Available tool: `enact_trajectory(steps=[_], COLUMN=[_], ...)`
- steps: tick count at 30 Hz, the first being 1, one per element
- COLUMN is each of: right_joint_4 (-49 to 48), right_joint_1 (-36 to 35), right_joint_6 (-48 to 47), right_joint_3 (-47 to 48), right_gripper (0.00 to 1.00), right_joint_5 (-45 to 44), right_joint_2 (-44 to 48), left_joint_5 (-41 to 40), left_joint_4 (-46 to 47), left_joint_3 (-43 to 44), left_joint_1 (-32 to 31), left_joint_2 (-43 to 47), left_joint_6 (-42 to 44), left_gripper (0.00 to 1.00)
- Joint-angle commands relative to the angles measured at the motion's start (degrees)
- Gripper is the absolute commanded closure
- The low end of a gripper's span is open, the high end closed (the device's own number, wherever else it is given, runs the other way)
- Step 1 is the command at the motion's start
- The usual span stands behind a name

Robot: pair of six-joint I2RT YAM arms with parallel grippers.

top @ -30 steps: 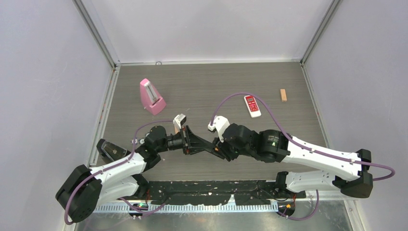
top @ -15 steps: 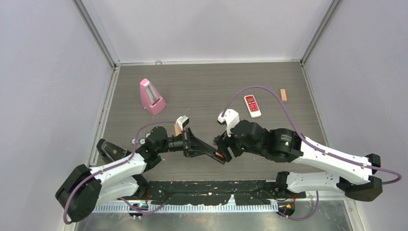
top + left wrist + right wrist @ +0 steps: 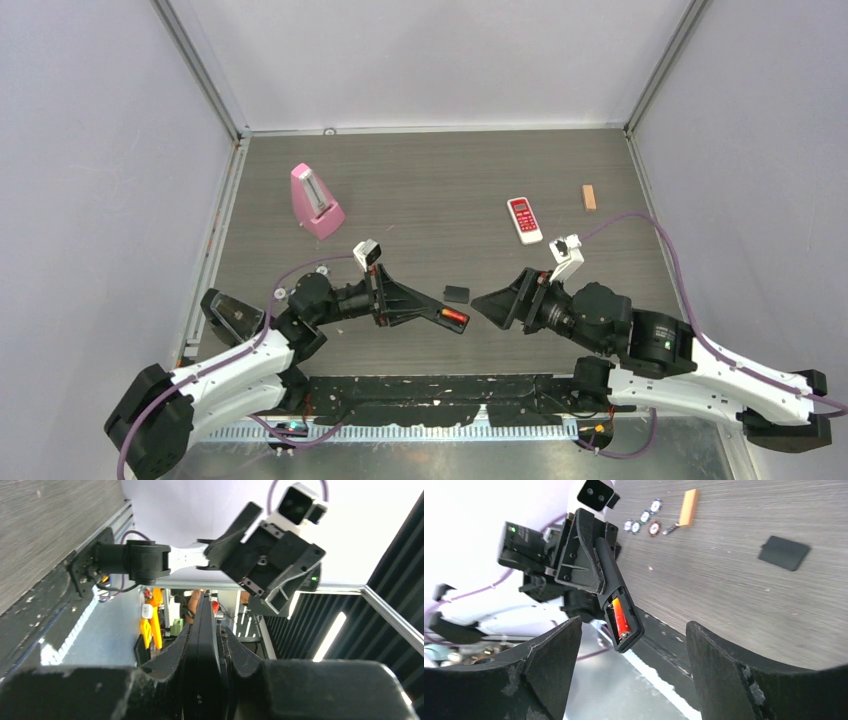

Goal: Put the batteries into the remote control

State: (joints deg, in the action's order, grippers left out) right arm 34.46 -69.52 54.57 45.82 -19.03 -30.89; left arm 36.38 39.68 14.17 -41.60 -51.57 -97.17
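Note:
My left gripper (image 3: 410, 303) is shut on a black remote control (image 3: 440, 312), held above the table's near middle with its open battery bay towards the right arm. One orange-red battery (image 3: 620, 617) lies in that bay (image 3: 456, 318). In the left wrist view the remote (image 3: 205, 645) stands edge-on between the closed jaws. My right gripper (image 3: 485, 302) is open, empty and just right of the remote's end; its wrist view looks at the remote (image 3: 616, 597) through its spread fingers (image 3: 549, 660). The bay's black cover (image 3: 457, 293) lies flat on the table (image 3: 784, 553).
A white and red remote (image 3: 523, 220) lies at centre right, with a tan block (image 3: 589, 197) beyond it. At back left stands a pink metronome (image 3: 317, 200). Another tan block (image 3: 687, 507) and small round discs (image 3: 644, 519) lie by the left arm.
The right gripper has opened and drawn back to the right, away from the remote. An orange-red battery now shows in the remote's bay. The left gripper still holds the remote.

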Motion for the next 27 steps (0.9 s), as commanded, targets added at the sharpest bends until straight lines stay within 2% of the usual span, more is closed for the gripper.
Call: enact_trajectory(steps=[1, 8, 12, 15, 20, 27], right_joint_4=[-15.0, -21.7, -24.6, -24.7, -27.0, -28.8], right_joint_1=[0.1, 0.1, 0.1, 0.1, 0.1, 0.1], right_joint_6=[11.3, 17.1, 18.0, 19.1, 21.6, 23.0], right_joint_3=[-3.7, -6.7, -7.3, -6.8, -8.2, -9.2], right_gripper=[0.19, 0.21, 0.26, 0.33, 0.49, 0.54], right_joint_5=[-1.1, 0.0, 0.3, 1.4, 2.9, 4.6], right_joint_2=[1.2, -0.1, -0.7, -1.6, -1.9, -3.6], left_joint_5=[-3.6, -7.5, -8.1, -8.8, -9.7, -9.9], left_joint_4=[3.5, 1.7, 0.6, -0.2, -1.0, -1.1], left_joint_3=[0.2, -0.3, -0.2, -0.2, 0.2, 0.5], left_joint_1=[-0.2, -0.1, -0.1, -0.1, -0.2, -0.1], left_joint_2=[3.7, 8.3, 9.8, 10.7, 11.2, 11.3], left_joint_6=[-4.8, -7.4, -7.6, -7.8, -7.7, -7.8], left_gripper=[1.0, 1.0, 1.0, 1.0, 1.0, 1.0])
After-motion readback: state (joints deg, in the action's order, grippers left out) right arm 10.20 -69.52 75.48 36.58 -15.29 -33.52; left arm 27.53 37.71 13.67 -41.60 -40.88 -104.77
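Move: The battery in the open end of the black remote lies about 4 cm left of the right hand, 2 cm back and 2 cm lower. The left gripper, still holding the remote, is some 9 cm left of the right hand. The battery cover lies on the table, roughly 12 cm ahead, 3 cm left and 22 cm below. From the left hand the battery is about 5 cm right and 1 cm back. Right hand reaches about 5 cm left, rising and narrowing its fingers, towards the battery; left lifts the remote similarly. ##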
